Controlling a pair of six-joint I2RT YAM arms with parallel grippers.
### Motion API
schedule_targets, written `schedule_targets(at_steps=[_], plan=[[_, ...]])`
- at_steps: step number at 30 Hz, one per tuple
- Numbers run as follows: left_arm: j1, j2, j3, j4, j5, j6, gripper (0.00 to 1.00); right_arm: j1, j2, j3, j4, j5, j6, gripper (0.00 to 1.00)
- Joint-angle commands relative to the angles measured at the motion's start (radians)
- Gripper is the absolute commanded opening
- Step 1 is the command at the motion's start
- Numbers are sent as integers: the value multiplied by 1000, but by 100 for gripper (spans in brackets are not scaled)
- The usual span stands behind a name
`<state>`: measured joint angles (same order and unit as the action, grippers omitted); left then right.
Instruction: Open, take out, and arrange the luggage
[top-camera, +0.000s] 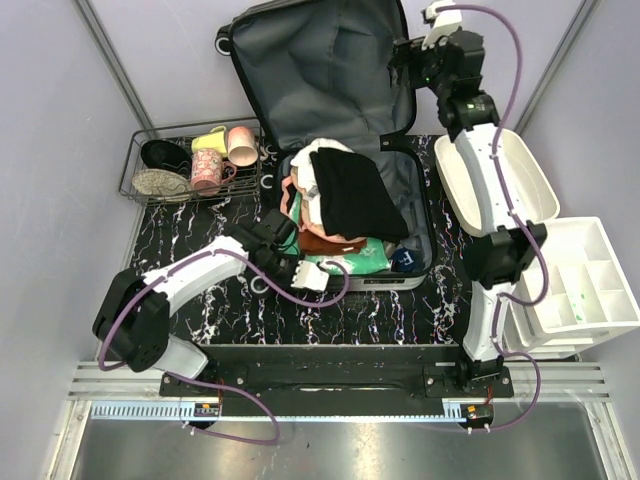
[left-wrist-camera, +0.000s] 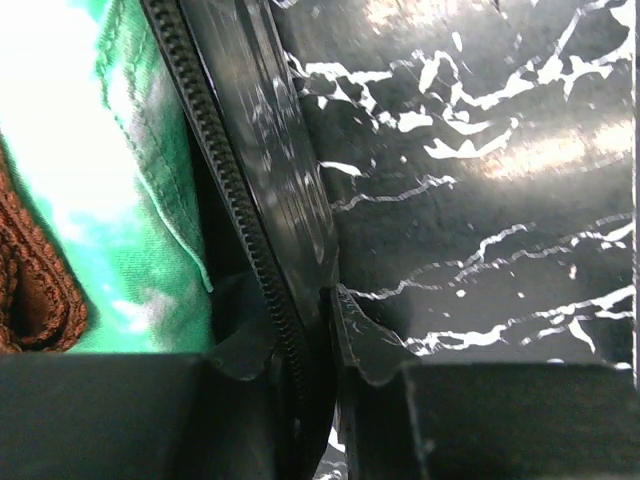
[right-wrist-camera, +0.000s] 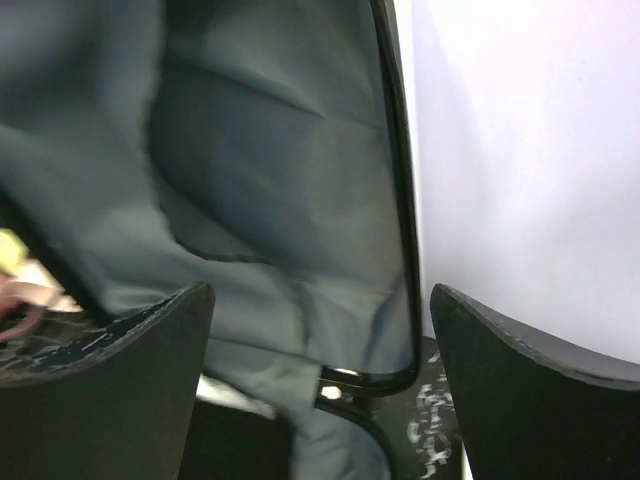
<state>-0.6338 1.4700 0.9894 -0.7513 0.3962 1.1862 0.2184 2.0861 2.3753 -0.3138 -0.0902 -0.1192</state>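
The luggage (top-camera: 320, 70) lies open on the table, its grey-lined lid standing up against the back wall. The lower half holds clothes: a black garment (top-camera: 350, 190) on top and a green cloth (top-camera: 350, 258) near the front. My left gripper (top-camera: 287, 262) is at the case's near-left edge. In the left wrist view that gripper (left-wrist-camera: 315, 345) pinches the black zippered rim (left-wrist-camera: 270, 170), with green cloth (left-wrist-camera: 120, 200) and a brown folded piece (left-wrist-camera: 35, 290) just inside. My right gripper (top-camera: 405, 55) is open beside the lid's right edge. Its wrist view shows that gripper (right-wrist-camera: 320, 300) straddling the lid's grey lining (right-wrist-camera: 270, 180) and black frame, gripping nothing.
A black wire basket (top-camera: 135, 165) with mugs and bowls stands at the back left. A white bin (top-camera: 540, 185) and a white divided bin (top-camera: 590, 290) stand on the right, close to the right arm. The table top (top-camera: 200, 230) is black marble pattern.
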Motion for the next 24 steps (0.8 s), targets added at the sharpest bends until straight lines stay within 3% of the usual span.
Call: schedule_targets(at_steps=[1, 4, 8, 10, 11, 14, 17, 23, 24], plan=[[16, -106, -35, -229, -42, 33, 28, -14, -234, 126, -129, -152, 252, 100], [80, -140, 44, -290, 42, -16, 62, -40, -270, 244, -189, -172, 373, 100], [192, -145, 289, -319, 225, -187, 80, -98, -325, 291, -209, -181, 554, 100], [229, -137, 359, -258, 280, -343, 83, -128, -339, 292, -220, -209, 671, 100], [233, -135, 400, -220, 283, -472, 90, -160, -351, 289, -237, -223, 709, 100], [241, -132, 446, -83, 267, -638, 93, -209, -359, 272, -264, -298, 846, 100], [243, -131, 460, -22, 244, -695, 94, -251, -356, 280, -290, -327, 857, 100], [301, -126, 479, -20, 248, -743, 95, -359, -521, 61, -274, -393, 817, 100], [321, -128, 479, -2, 288, -766, 95, -364, -559, -67, -242, -417, 807, 100]])
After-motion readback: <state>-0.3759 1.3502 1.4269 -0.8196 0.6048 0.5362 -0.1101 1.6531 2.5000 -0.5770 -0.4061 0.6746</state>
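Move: The front rim of the open suitcase sits between the left fingers, near its left corner. From that hand the green shirt lies about 4 cm ahead, 11 cm to the right and slightly lower; the black shirt is some 17 cm ahead and 13 cm to the right, about level in height. The upright lid's middle is roughly 13 cm left of the right hand and 12 cm below, neither ahead nor back; the black shirt lies about 20 cm back, 11 cm left and 35 cm below. The suitcase rim is let go as the left fingers spread wide. That hand eases back and left a few centimetres, then climbs about 19 cm and swings forward, its wrist turning so the fingers slant forward-right over the clothes. The right hand, still wide open, sweeps back and up from the lid by some 25 cm each way, drifting right and rolling its left side up, then sinks and eases forward a little. ##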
